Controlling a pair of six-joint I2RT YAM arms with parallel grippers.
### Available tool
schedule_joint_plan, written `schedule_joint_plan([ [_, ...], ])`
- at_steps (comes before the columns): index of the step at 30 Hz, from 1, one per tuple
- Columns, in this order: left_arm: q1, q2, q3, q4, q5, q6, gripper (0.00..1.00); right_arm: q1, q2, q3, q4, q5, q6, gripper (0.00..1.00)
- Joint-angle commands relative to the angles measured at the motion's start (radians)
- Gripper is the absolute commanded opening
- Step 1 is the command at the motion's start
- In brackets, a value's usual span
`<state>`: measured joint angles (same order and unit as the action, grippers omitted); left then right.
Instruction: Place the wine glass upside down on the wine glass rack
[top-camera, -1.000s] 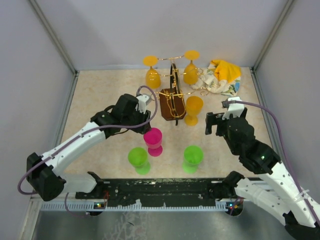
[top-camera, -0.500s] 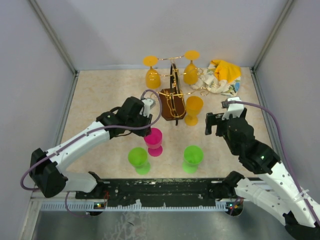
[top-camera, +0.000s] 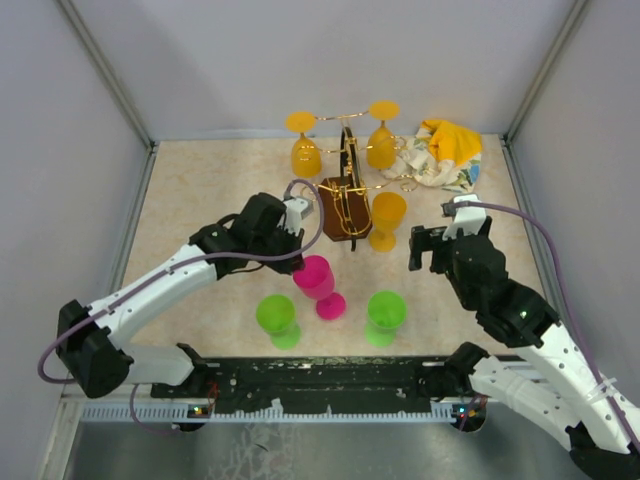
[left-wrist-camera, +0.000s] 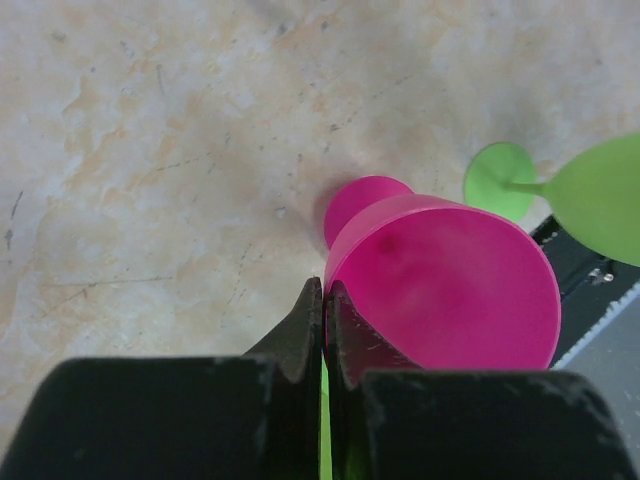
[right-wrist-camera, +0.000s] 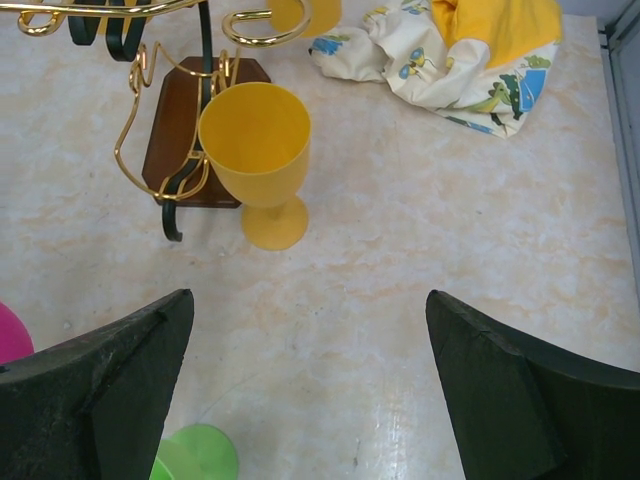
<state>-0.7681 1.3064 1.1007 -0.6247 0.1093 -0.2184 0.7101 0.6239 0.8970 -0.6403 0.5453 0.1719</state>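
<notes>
A pink wine glass (top-camera: 317, 277) leans tilted on the table, its foot (top-camera: 331, 305) toward the near right. My left gripper (top-camera: 297, 252) is shut on its rim; in the left wrist view the jaws pinch the pink glass's (left-wrist-camera: 440, 275) wall, one finger inside the bowl and one outside, with the left gripper (left-wrist-camera: 325, 292) at the rim's left edge. The wine glass rack (top-camera: 345, 196), gold wire on a brown base (right-wrist-camera: 186, 125), stands behind with two yellow glasses (top-camera: 304, 150) hanging upside down. My right gripper (top-camera: 428, 246) (right-wrist-camera: 308, 300) hangs open over bare table.
An upright yellow glass (top-camera: 386, 218) (right-wrist-camera: 258, 150) stands right of the rack's base. Two green glasses (top-camera: 275, 317) (top-camera: 385, 312) stand near the front edge. A crumpled yellow and white cloth (top-camera: 438, 152) lies at the back right. Grey walls enclose the table.
My left gripper has closed on the pink glass's rim. The glass, upright before, now tilts with its foot swung to the near right. The right arm has not moved.
</notes>
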Motion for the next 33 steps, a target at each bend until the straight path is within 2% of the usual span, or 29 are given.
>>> schedule_joint_plan([
  [1,-0.007,-0.092,0.053,0.116,0.186,0.037,0.0,-0.006,-0.009,0.025,0.031,-0.046,0.023,0.99],
  [3,-0.007,-0.124,0.076,0.145,0.223,0.047,0.0,-0.006,-0.007,0.029,0.039,-0.06,0.028,0.99],
  [5,-0.007,-0.156,0.113,0.139,0.202,0.06,0.0,-0.007,-0.002,0.03,0.04,-0.064,0.03,0.99],
  [13,-0.007,-0.226,0.254,0.016,0.122,0.148,0.0,-0.006,-0.007,0.039,0.089,-0.145,0.029,0.99],
  [22,-0.007,-0.286,0.321,0.078,0.119,0.169,0.0,-0.006,-0.06,0.057,0.199,-0.283,0.071,0.99],
  [27,-0.006,-0.35,0.307,0.23,0.07,0.22,0.0,-0.006,-0.104,0.063,0.275,-0.338,0.114,0.99],
  [30,-0.006,-0.38,0.261,0.376,0.047,0.27,0.0,-0.006,-0.111,0.061,0.331,-0.348,0.16,0.99],
  [33,-0.007,-0.398,0.175,0.593,0.036,0.329,0.0,-0.006,-0.097,0.041,0.42,-0.385,0.203,0.99],
])
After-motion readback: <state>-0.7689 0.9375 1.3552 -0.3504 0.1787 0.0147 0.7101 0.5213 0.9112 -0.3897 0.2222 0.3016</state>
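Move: The left hand already has the pink glass by its rim, the glass's middle about 5 cm to the right, 2 cm back and 7 cm below; the rack's middle is some 21 cm ahead, 11 cm right, about level. A green glass lies 9 cm back, 3 cm left and 10 cm down. From the open right hand the pink glass is about 27 cm left, 2 cm back, 17 cm lower; the standing orange glass is 15 cm ahead, 12 cm left, 20 cm down. Still pinching the rim of the pink glass between shut fingers, the left hand hoists it almost straight up, nearly 30 cm, its fingers tipping from downward towards level. The open right hand, mostly in the later half, goes up about 8 cm and left some 6 cm towards the lifted glass, rolling its left side up and turning counter-clockwise, touching nothing. ##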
